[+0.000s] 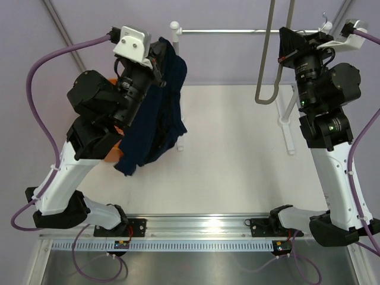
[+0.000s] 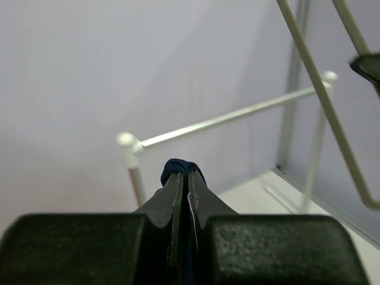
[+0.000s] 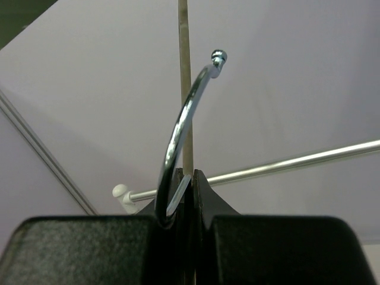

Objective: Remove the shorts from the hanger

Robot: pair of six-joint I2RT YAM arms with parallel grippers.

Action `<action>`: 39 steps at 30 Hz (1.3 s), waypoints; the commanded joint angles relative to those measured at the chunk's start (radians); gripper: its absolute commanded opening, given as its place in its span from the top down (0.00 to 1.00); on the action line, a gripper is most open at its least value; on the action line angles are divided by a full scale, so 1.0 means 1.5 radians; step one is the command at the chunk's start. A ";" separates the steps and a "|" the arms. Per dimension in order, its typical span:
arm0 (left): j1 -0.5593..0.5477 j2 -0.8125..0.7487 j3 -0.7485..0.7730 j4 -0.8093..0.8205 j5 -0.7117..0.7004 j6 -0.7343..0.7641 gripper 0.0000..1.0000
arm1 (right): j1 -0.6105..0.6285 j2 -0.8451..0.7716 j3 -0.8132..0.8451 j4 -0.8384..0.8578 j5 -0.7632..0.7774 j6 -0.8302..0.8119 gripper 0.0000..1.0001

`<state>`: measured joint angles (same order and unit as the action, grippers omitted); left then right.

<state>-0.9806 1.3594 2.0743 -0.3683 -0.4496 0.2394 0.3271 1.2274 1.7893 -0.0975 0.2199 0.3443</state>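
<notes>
The dark navy shorts (image 1: 155, 119) hang limp from my left gripper (image 1: 160, 66), which is shut on a fold of them at the left end of the rail. In the left wrist view a bunch of the fabric (image 2: 181, 167) pokes out past the gripper's (image 2: 185, 178) closed tips. The grey loop-shaped hanger (image 1: 268, 65) is bare and held up at the right, well apart from the shorts. My right gripper (image 1: 286, 46) is shut on it. In the right wrist view the gripper (image 3: 189, 177) clamps the hanger's bar (image 3: 185, 89) beside its chrome hook (image 3: 178, 133).
A silver rail (image 1: 237, 31) with a white cap (image 1: 175, 25) spans the back of the table; its white stand legs (image 1: 288, 130) rest at the left and right ends. Purple walls surround the white table (image 1: 231, 166). A metal track (image 1: 196, 224) runs along the near edge.
</notes>
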 commanded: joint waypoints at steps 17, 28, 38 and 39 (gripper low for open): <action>0.311 0.183 0.194 0.663 0.000 0.262 1.00 | 0.002 -0.027 -0.128 -0.077 -0.084 -0.065 1.00; 0.515 0.185 0.173 0.659 0.010 0.042 1.00 | 0.003 -0.033 -0.168 -0.087 -0.108 -0.065 1.00; 0.548 0.164 -0.129 0.640 0.093 -0.083 1.00 | 0.003 -0.042 -0.239 -0.059 -0.122 -0.040 1.00; 0.542 0.164 -0.152 0.653 0.092 -0.076 1.00 | 0.003 -0.045 -0.245 -0.057 -0.121 -0.039 1.00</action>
<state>-0.1467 1.6161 1.9457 0.5396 -0.4053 0.2012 0.3271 1.1717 1.4593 -0.1776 0.0406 0.2745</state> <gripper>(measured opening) 0.048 0.057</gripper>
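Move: The left hand holds the shorts high. The orange basket they are going to lies about 13 cm ahead of this hand, 20 cm to its left and some 54 cm below; the rail's left end is about 16 cm ahead, straight in line and slightly lower. For the right hand, which holds the bare hanger, the middle of the rail is roughly 9 cm ahead, 9 cm to the left and 5 cm below. Still pinching the shorts, the left hand swings about 27 cm left and 14 cm up over the basket side, tilting fingers up and turning counter-clockwise nearly 50 degrees, then drives forward and down with the tilt easing. The right hand keeps its pinch on the hanger and lowers it roughly 15 cm before the rail, slightly forward and left, fingers tipping down. ##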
